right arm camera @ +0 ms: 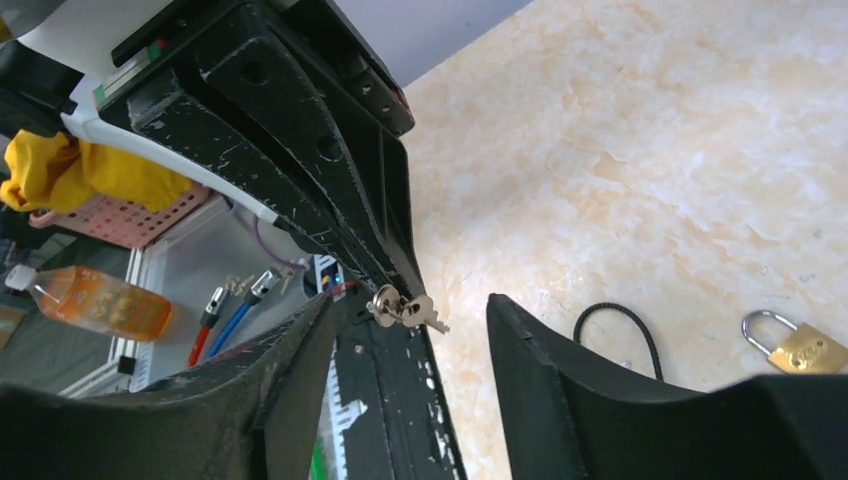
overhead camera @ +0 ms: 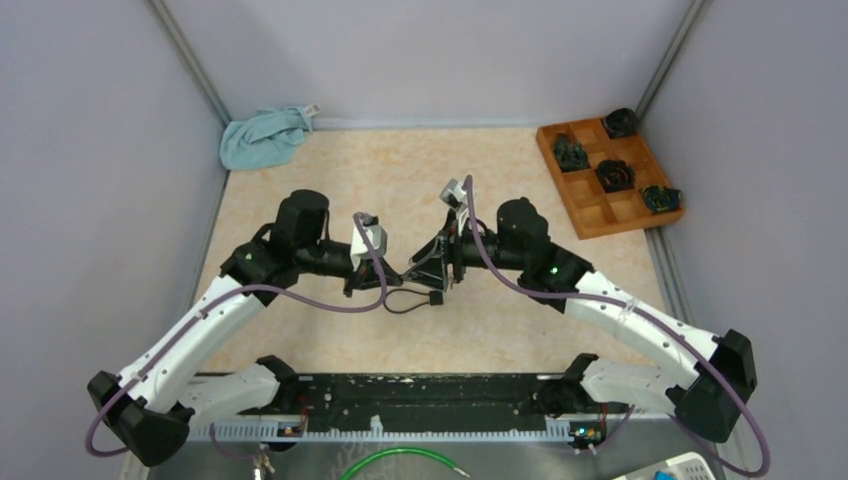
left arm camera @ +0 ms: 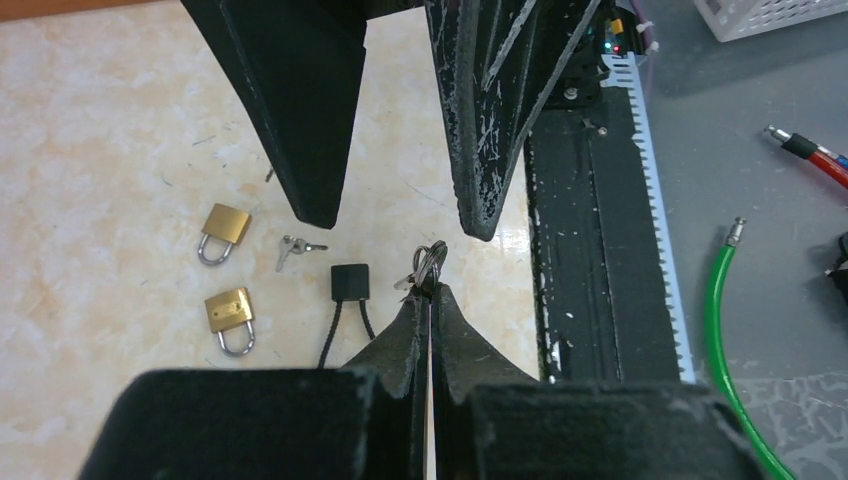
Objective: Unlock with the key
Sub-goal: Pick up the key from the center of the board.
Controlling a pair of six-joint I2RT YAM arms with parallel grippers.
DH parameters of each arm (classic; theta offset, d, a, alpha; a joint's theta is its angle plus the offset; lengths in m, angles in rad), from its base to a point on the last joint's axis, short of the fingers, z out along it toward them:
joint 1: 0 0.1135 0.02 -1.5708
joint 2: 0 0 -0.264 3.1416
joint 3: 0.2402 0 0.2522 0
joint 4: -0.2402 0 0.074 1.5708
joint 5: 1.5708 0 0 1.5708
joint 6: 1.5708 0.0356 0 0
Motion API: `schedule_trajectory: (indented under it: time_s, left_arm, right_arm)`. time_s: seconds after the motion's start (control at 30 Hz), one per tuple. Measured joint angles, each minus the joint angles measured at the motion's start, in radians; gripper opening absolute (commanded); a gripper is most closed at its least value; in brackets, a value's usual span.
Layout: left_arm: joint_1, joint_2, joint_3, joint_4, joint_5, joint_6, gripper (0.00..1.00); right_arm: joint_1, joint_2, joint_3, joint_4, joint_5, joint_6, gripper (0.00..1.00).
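My left gripper [left arm camera: 430,292] is shut on a small ring of silver keys [left arm camera: 430,266], pinched at its fingertips and held above the table. The same keys [right arm camera: 405,308] hang between the two spread fingers of my right gripper [right arm camera: 412,335], which is open and touches nothing. The two grippers meet tip to tip at mid-table [overhead camera: 412,275]. Two brass padlocks [left arm camera: 226,228] [left arm camera: 230,318] lie on the table below, with a loose small key [left arm camera: 297,246] beside them. A black cable lock [left arm camera: 350,283] with a cord loop lies close by. One brass padlock [right arm camera: 800,345] shows in the right wrist view.
A wooden compartment tray [overhead camera: 590,215] with dark objects stands at the back right. A blue cloth [overhead camera: 262,137] lies in the back left corner. The black rail [overhead camera: 420,395] runs along the near edge, with a green cable [left arm camera: 715,330] beyond it.
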Motion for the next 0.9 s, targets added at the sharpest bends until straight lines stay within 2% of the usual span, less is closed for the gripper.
schedule_trajectory:
  time_s: [0.23, 0.4, 0.57, 0.7, 0.9]
  left_arm:
    - [0.0, 0.027, 0.024, -0.059, 0.027, -0.011, 0.0]
    - [0.0, 0.055, 0.05, -0.105, 0.028, -0.011, 0.0]
    - [0.0, 0.077, 0.069, -0.143, 0.025, -0.008, 0.0]
    - [0.0, 0.091, 0.088, -0.181, 0.024, -0.007, 0.0]
    - [0.0, 0.114, 0.115, -0.237, 0.023, -0.005, 0.0]
  right_arm:
    - [0.003, 0.029, 0.0, 0.031, -0.05, 0.001, 0.39]
    - [0.023, 0.068, 0.0, 0.042, -0.074, 0.003, 0.31]
    - [0.037, 0.092, 0.0, 0.015, -0.084, 0.002, 0.17]
    - [0.04, 0.091, -0.005, 0.019, -0.077, 0.001, 0.01]
    - [0.053, 0.091, -0.005, 0.003, -0.048, -0.008, 0.0]
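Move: My left hand still pinches the key, which juts about 1 cm beyond its tips to the right and 1 cm below. From my open right hand, the key lies some 2 cm to the left, 1 cm back and 2 cm lower. On the table, about 28 cm below my right hand, the cable lock's black block sits roughly 6 cm ahead and 4 to the right, the spare keys 11 ahead and 7 right, and the nearer padlock 15 ahead and 1 right. I bring my right hand down about 3 cm, and some 2 cm left and a little back, straddling the key at my left fingertips, then shut its wide-open fingers on the key. My left hand keeps its pinch, easing down and back 1 to 2 cm while it rolls and tips its fingers lower, about 15 degrees in all. ##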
